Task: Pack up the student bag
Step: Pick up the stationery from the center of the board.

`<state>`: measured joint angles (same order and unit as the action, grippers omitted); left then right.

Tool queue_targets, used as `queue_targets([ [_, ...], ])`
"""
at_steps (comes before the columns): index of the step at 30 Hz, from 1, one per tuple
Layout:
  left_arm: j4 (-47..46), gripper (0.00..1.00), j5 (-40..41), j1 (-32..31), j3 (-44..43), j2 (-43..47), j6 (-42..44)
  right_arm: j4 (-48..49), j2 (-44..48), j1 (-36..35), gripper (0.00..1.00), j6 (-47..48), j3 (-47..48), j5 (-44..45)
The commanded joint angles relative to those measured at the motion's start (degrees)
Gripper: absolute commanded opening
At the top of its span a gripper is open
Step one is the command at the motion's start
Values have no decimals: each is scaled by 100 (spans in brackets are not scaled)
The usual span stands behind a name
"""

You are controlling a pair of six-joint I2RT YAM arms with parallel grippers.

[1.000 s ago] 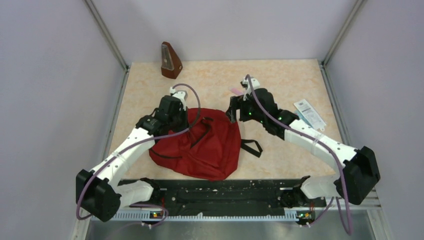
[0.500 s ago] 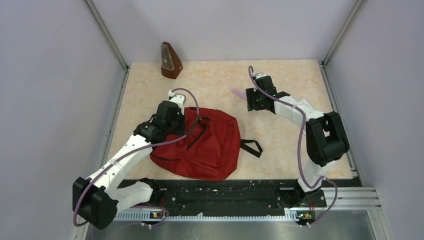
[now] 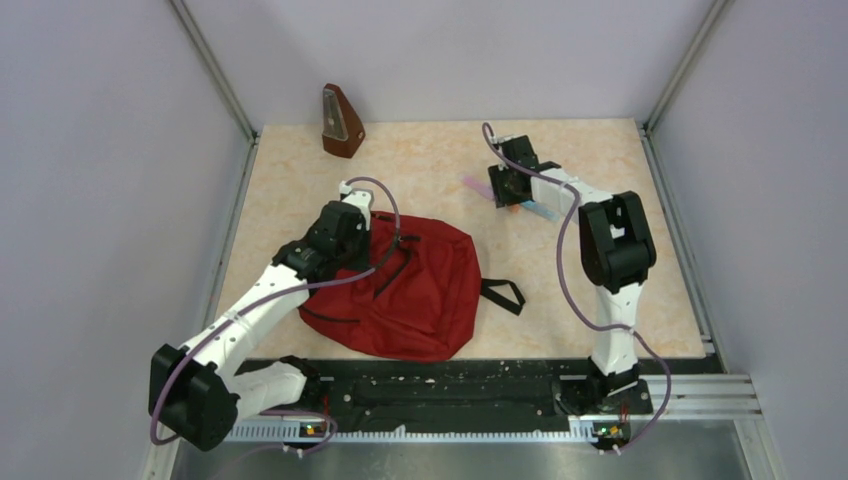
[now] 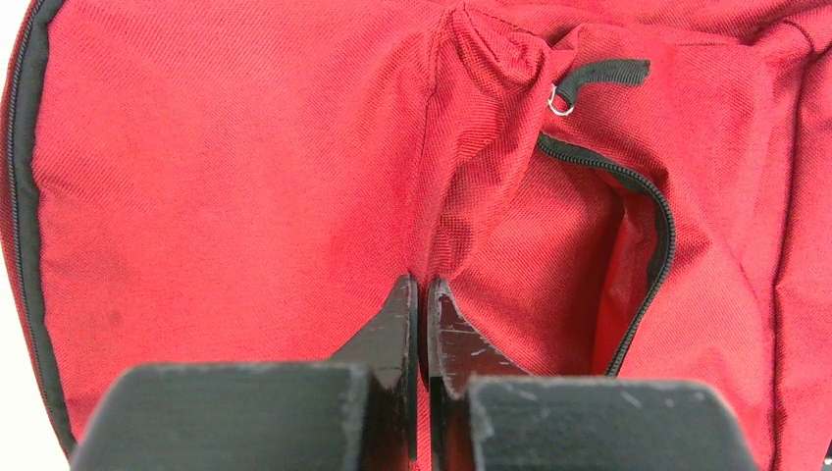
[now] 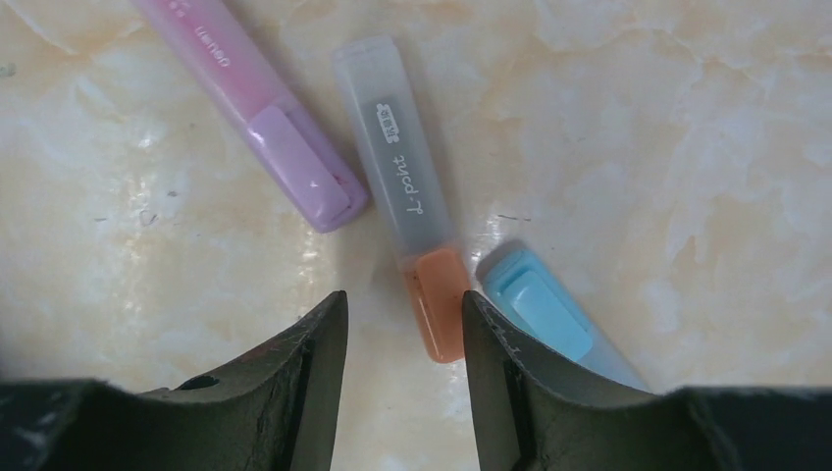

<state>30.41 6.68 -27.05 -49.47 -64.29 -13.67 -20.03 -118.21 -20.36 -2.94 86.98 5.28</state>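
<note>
The student bag (image 3: 420,295), dark red with black trim, lies flat at the near middle of the table. My left gripper (image 3: 362,232) is shut on a pinched fold of its fabric (image 4: 245,177) beside the open zipper slit (image 4: 648,245). In the left wrist view the left gripper (image 4: 420,285) has its jaws pressed together on the cloth. My right gripper (image 3: 515,195) hovers open over three highlighters at the back. In the right wrist view the right gripper (image 5: 404,299) straddles the orange-capped grey highlighter (image 5: 402,167), between a pink one (image 5: 260,108) and a blue one (image 5: 540,309).
A brown metronome (image 3: 340,122) stands in the far left corner. A black strap loop (image 3: 503,292) sticks out from the bag's right side. Pale walls close in the table on three sides.
The right arm has folded back and swung to the far middle, bringing its gripper down over the highlighters while its jaws narrowed. The left gripper stays shut on the bag.
</note>
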Motion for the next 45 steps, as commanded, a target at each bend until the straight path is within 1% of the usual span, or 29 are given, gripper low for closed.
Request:
queue_targets([
  [1,-165,0,124,25,-193,-75,86,-128,-44,173,45,153,218,106],
  [4,-165,0,3,29,-213,-132,75,-102,-89,224,44,177,186,-82],
  [8,-151,0,-26,24,-221,-147,67,-202,-237,229,38,218,237,-147],
  [14,-162,0,-45,27,-195,-75,58,-141,-340,231,34,184,242,-498],
  [15,-156,0,-56,24,-199,-71,58,-167,-376,227,30,173,272,-615],
  [16,-157,0,-68,32,-199,-72,53,-199,-404,230,24,141,309,-641],
  [18,-154,0,-94,24,-195,-66,42,-296,-390,228,10,31,339,-552],
  [19,-159,0,-105,24,-198,-62,36,-384,-330,226,4,-41,299,-428],
  [20,-158,0,-94,32,-196,-60,32,-443,-209,232,0,-128,236,-267],
  [21,-150,0,-70,27,-196,-51,19,-482,-43,230,0,-232,134,-173],
  [24,-133,0,-33,25,-205,-20,-2,-438,857,221,0,-572,-405,-67],
  [27,-138,0,-90,42,-216,4,-25,-90,1867,142,0,-894,-1124,-473],
  [28,-141,0,-131,46,-215,4,-30,25,2226,71,0,-988,-1336,-735],
  [30,-148,0,-231,63,-220,4,-43,179,2693,-174,0,-1150,-1647,-987],
  [32,-160,0,-318,68,-223,8,-52,425,3105,-541,0,-1346,-1925,-1039],
  [35,-172,0,-401,84,-227,36,-65,1201,3568,-1149,0,-1756,-2356,-1226],
  [38,-181,0,-413,97,-205,83,-70,2334,3775,-1700,0,-2378,-2797,-1141],
  [40,-185,0,-400,94,-204,129,-66,2930,3706,-2034,0,-2642,-2906,-1057],
  [45,-202,0,-399,103,-180,183,-65,3689,3089,-2764,0,-2716,-2689,-931],
])
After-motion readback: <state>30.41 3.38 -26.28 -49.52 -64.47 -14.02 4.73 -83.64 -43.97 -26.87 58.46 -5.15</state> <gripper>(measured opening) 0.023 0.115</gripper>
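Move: From the right gripper, the middle of the orange-capped stationery pen lies about 4 cm ahead, 1 cm left and 3 cm below, with its cap almost under the fingers. From that same gripper, the pink pen is some 7 cm ahead and 7 cm left, the blue one 1 cm ahead and 7 cm right; the red bag's middle is roughly 20 cm back and 24 cm left. From the left gripper, the orange-capped pen is about 22 cm ahead, 29 cm right and 11 cm lower. Lower the right gripper about 2 cm, easing slightly right, and close its half-open fingers on the orange cap. Then draw back, up and left to bring the pen over the red bag, some 18 cm back and left, raising the gripper's left side nearly 40 degrees on the way. Keep the left gripper's pinch on the bag's fabric. ##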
